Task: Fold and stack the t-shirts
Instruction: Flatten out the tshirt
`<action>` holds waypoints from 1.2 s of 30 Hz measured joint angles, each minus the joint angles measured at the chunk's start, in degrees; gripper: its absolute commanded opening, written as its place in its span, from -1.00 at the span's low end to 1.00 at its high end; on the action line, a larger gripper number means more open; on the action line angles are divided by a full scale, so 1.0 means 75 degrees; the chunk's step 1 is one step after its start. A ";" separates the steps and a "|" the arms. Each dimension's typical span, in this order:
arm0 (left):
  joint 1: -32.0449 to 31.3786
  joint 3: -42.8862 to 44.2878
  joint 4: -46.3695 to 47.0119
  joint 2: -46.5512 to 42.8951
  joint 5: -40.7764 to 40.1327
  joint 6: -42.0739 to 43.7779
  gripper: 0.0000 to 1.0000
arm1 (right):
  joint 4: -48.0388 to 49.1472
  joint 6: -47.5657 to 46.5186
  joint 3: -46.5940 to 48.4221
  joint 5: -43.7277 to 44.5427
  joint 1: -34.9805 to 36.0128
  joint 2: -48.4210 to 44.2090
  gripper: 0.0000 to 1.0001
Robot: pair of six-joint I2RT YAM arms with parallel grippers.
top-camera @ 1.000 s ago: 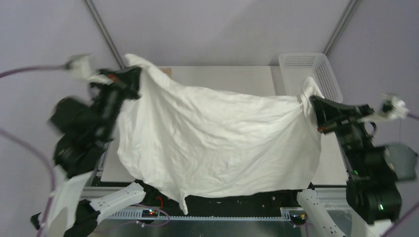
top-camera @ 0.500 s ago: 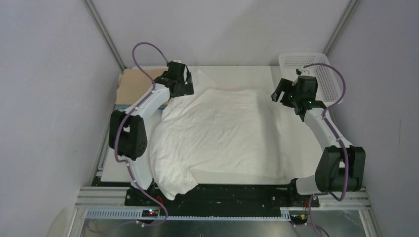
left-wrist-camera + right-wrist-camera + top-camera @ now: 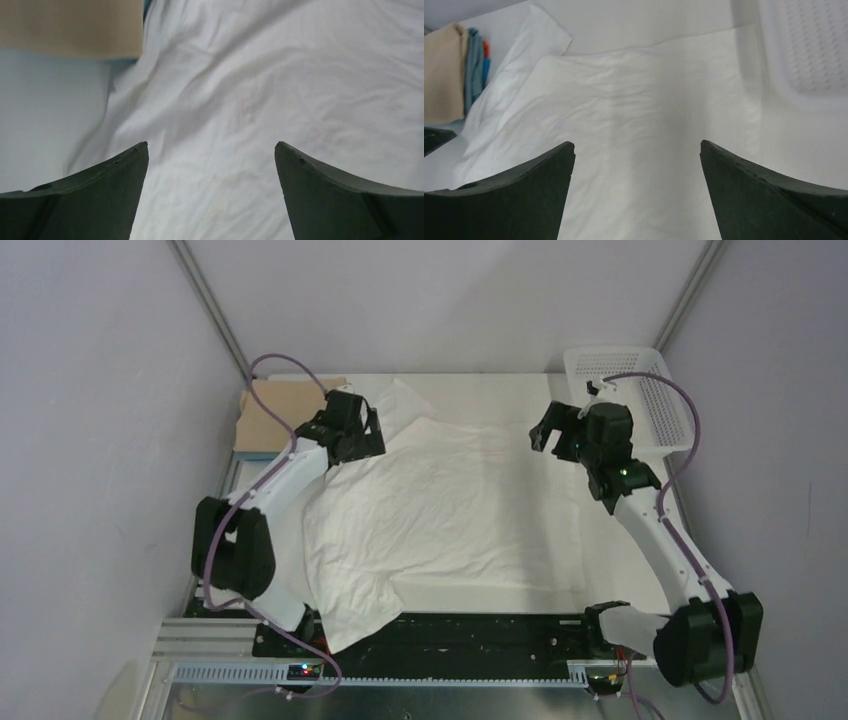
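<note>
A white wrinkly t-shirt (image 3: 440, 510) lies spread across the table, and one corner (image 3: 345, 625) hangs over the near edge. My left gripper (image 3: 358, 440) hovers open over its far left part; the left wrist view shows only white cloth (image 3: 260, 90) between the left gripper's (image 3: 211, 145) jaws. My right gripper (image 3: 553, 437) hovers open over the shirt's far right edge, and the right gripper (image 3: 637, 143) holds nothing. A folded tan t-shirt (image 3: 270, 410) lies at the far left on a light blue t-shirt (image 3: 474, 65).
A white perforated basket (image 3: 640, 390) stands at the far right corner, just beyond the right gripper. Grey walls and metal frame posts (image 3: 210, 310) close in the table at the back and sides. The bare table (image 3: 480, 390) shows beyond the shirt.
A second ago both grippers held the white shirt stretched up in the air. Both have opened and let go; the shirt now lies flat, and both arms have drawn slightly inward.
</note>
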 measured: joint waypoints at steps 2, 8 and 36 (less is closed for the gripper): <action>-0.0122 -0.0574 0.0000 -0.0638 -0.0015 -0.0140 0.99 | -0.0195 0.0268 -0.0315 0.0079 0.0326 -0.0542 0.99; -0.0877 -0.2532 0.0335 -0.2375 -0.0020 -0.0731 0.99 | -0.0810 0.1183 -0.2130 0.0338 0.1139 -0.1603 0.99; -0.1958 -0.4138 0.2238 -0.0997 0.0052 -0.2396 0.99 | 0.0729 0.2215 -0.2751 -0.0487 -0.1192 0.1518 0.93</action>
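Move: The white t-shirt lies loosely spread below both open hands: its middle is roughly 12 cm back, 16 cm to the right and 12 cm below the left hand, and about 10 cm back, 26 cm to the left and 20 cm below the right hand. The folded stack stands about 6 cm ahead and 14 cm to the left of the left hand. The white basket's middle is some 12 cm ahead and 13 cm to the right of the right hand. The t-shirt is met from above near its left part and right edge: both open hands draw back about 13 cm while sinking onto the cloth, the right dropping farther and tipping some 30 degrees more downward. With open fingers on it, both then slide it to the robot's right, about 5 cm, the right hand also going forward and turning clockwise. ##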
